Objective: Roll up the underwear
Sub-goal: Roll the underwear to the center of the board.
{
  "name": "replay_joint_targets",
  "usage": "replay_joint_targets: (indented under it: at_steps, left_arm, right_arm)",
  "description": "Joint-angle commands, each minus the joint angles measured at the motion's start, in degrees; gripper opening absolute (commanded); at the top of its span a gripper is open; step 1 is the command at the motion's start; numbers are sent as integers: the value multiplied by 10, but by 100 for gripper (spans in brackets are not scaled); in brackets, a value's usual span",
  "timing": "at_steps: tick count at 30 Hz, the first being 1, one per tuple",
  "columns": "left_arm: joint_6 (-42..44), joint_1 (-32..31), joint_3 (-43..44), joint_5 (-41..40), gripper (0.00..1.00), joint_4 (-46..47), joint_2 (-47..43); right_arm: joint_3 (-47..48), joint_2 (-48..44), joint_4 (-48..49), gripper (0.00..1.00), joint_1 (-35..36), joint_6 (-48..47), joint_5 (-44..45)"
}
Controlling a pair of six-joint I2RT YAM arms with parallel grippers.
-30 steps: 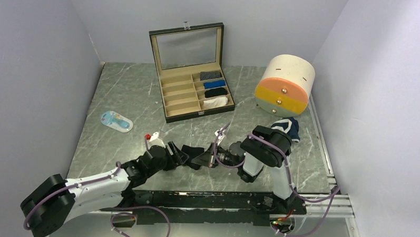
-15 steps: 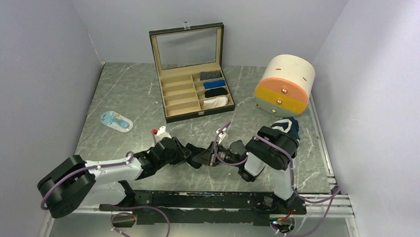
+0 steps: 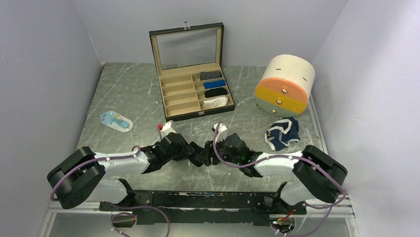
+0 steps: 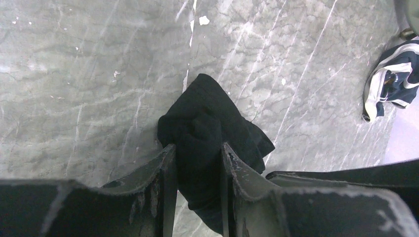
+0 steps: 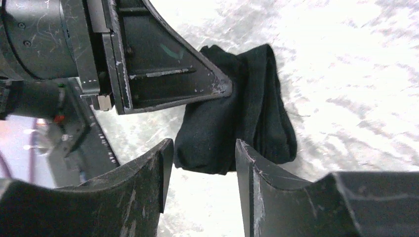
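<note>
The black underwear [image 3: 200, 153] lies bunched on the marble table [image 3: 129, 94] between both arms. My left gripper [image 4: 196, 145] is shut on it, the cloth [image 4: 207, 118] squeezed between both fingers. My right gripper [image 5: 202, 143] is open. The end of the black bundle [image 5: 237, 118] reaches just between its tips, with a gap on one side. In the top view the right gripper [image 3: 213, 152] faces the left gripper [image 3: 192, 149] across the cloth. The navy underwear with white trim [image 3: 283, 132] lies crumpled to the right, also in the left wrist view [image 4: 393, 79].
An open wooden box [image 3: 178, 99] with rolled cloth bundles in its right compartments stands at the back. A cream cylinder with orange and yellow drawers [image 3: 284, 84] sits at the back right. A small blue-white object [image 3: 116, 120] lies on the left. Walls close in both sides.
My left gripper reached right and shut on the black underwear. My right gripper opened and let go of it. The right arm swung out to the right, uncovering the navy underwear.
</note>
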Motion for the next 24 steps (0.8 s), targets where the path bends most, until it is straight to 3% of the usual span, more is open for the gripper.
replay_joint_targets:
  at_steps: [1, 8, 18, 19, 22, 24]
  left_arm:
    - [28, 1, -8, -6, 36, -81, 23]
    - [27, 1, -5, -3, 36, -85, 30]
    - [20, 1, -13, 3, 38, -78, 30]
    - [21, 0, -14, 3, 38, -77, 30]
    - [21, 0, -12, 5, 39, -84, 27]
    - [19, 1, -15, 4, 42, -88, 18]
  right_arm:
    - [52, -42, -172, 52, 37, -130, 109]
    - [123, -16, -223, 53, 114, -168, 235]
    - [146, 48, -209, 48, 142, -167, 259]
    - [148, 55, -213, 44, 142, -163, 264]
    - [123, 51, -183, 14, 137, -148, 246]
    - [97, 37, -149, 4, 120, -131, 201]
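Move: The black underwear, bunched into a loose roll, lies with its middle about 3 cm left of the right hand, roughly level with it in reach and some 4 cm lower. From the right hand, the middle of the open sock box is about 25 cm ahead and 4 cm to the left. The left hand already has the roll between its fingers, the underwear's middle only about 2 cm to its right, level in reach and 1 cm below. The left hand stays put with the roll still between its part-open fingers while the open right hand eases about 1.5 cm to the left at hardly changed height, rolling and tipping its fingers more steeply down, some 30 degrees in all. The right hand then drops straight down about 3 cm over the right-hand end of the roll and closes its fingers from about half open to nearly shut, pinching the black fabric beside the left fingers. ##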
